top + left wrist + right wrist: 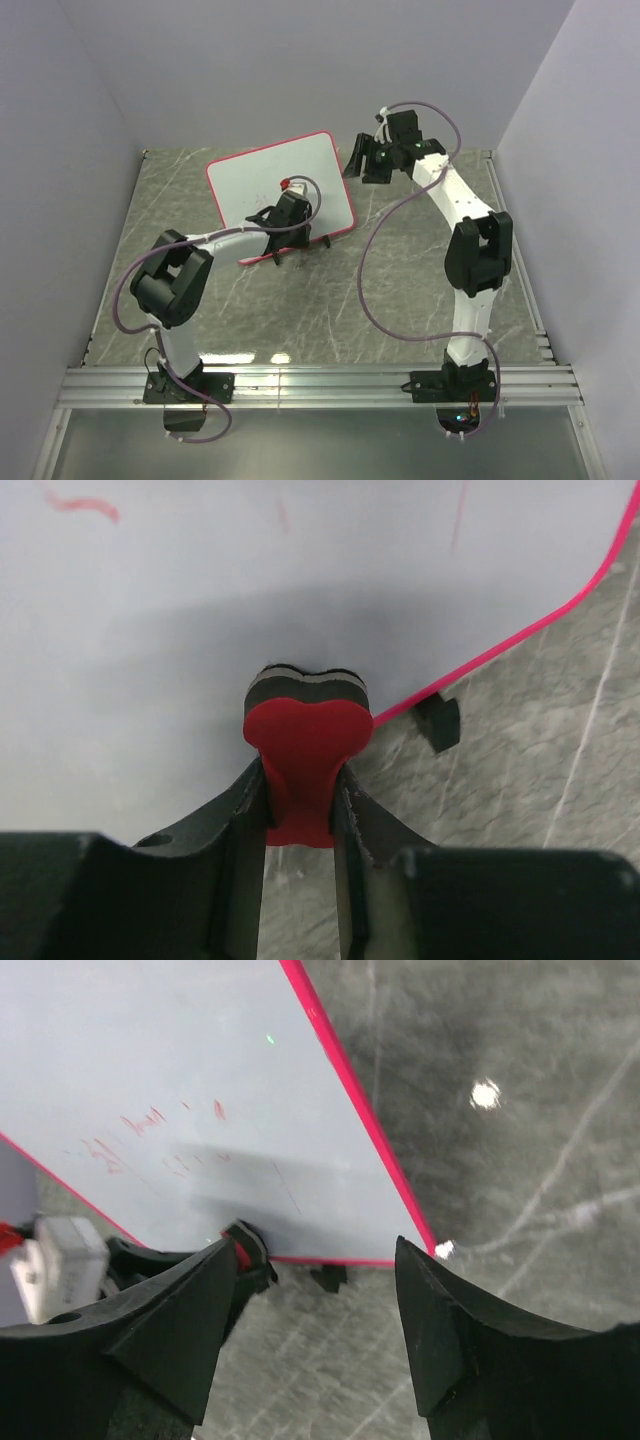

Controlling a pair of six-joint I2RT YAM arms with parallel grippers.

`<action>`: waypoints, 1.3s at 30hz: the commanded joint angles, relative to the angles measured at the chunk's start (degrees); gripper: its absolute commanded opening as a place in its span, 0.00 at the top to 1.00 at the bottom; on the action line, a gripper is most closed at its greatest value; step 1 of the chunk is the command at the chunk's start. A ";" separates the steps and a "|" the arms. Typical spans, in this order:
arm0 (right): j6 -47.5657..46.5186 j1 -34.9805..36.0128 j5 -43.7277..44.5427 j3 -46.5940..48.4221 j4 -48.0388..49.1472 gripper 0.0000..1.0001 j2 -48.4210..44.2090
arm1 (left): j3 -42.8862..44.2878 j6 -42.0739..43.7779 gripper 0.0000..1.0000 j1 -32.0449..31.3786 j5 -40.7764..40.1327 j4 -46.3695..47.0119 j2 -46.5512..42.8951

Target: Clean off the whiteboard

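Observation:
The whiteboard [262,180] is white with a thin red frame and stands tilted on the marbled table. Faint red scribbles [140,1125] mark its face, and a red streak [85,504] shows near its top in the left wrist view. My left gripper [288,212] is shut on a red bow-tie eraser [305,742], whose dark felt side rests against the board [250,600] near its lower edge. My right gripper [362,160] hangs open by the board's far right edge. Nothing sits between its fingers [190,1320], and the board [180,1070] lies beyond them.
Black feet [328,238] stick out under the board's lower edge, one also showing as a foot [438,720] close to the eraser. Grey walls close the table on three sides. A metal rail [320,385] runs along the near edge by the arm bases.

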 commanded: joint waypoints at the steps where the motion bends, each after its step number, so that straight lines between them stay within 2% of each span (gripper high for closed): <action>1: 0.83 -2.21 -4.86 7.74 2.49 0.28 4.44 | -3.83 1.23 1.00 3.14 -6.81 -4.87 -0.37; 4: 1.53 -3.26 -7.59 12.32 3.71 0.28 8.66 | -6.64 1.15 1.00 4.89 -7.34 -4.96 -2.56; 10: 2.15 -3.62 -14.71 15.14 7.75 0.29 15.35 | -12.44 1.32 1.00 10.16 -8.74 -6.27 -7.31; 16: 4.96 -1.25 -20.17 16.28 12.50 0.32 20.10 | -12.18 2.37 1.00 14.65 -8.83 -8.64 -8.03; 19: 5.93 0.94 -20.70 14.01 16.35 0.33 19.33 | -10.87 3.43 1.00 15.36 -9.44 -9.61 -6.62; 25: 11.81 1.83 -23.24 -0.93 29.71 0.36 13.53 | -8.85 4.40 1.00 16.59 -8.57 -9.96 -4.43; 28: 13.92 2.35 -24.39 -4.63 32.89 0.50 11.94 | -8.05 4.75 1.00 16.59 -7.96 -9.97 -2.93; 32: 11.56 3.94 -24.04 -4.02 29.83 0.72 11.93 | -6.56 4.66 1.00 16.59 -7.16 -9.88 -1.44; 39: 7.51 3.59 -23.78 -6.65 26.31 0.93 9.74 | 0.72 2.65 1.00 15.36 -4.09 -10.14 1.72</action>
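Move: Low on the whiteboard's face, the left hand holds the eraser; the board's bottom-left corner lies about 14 cm to its left, 3 cm nearer the base and 3 cm below. The left foot is some 6 cm left and 4 cm back, the right foot 6 cm right and level. From the open right hand, the middle of the board's right edge is about 7 cm left and 6 cm below; the board's lower right corner is 8 cm back, 3 cm left and 15 cm down. Sweeping left about 14 cm, quick then easing off, the left hand keeps the eraser against the board along its bottom edge, towards the bottom-left corner, and turns counter-clockwise. Meanwhile the open right hand swings out forward some 6 cm, comes back while going left about 10 cm and down 6 cm, rolls its left side up, and half closes to pinch the board's right edge. ##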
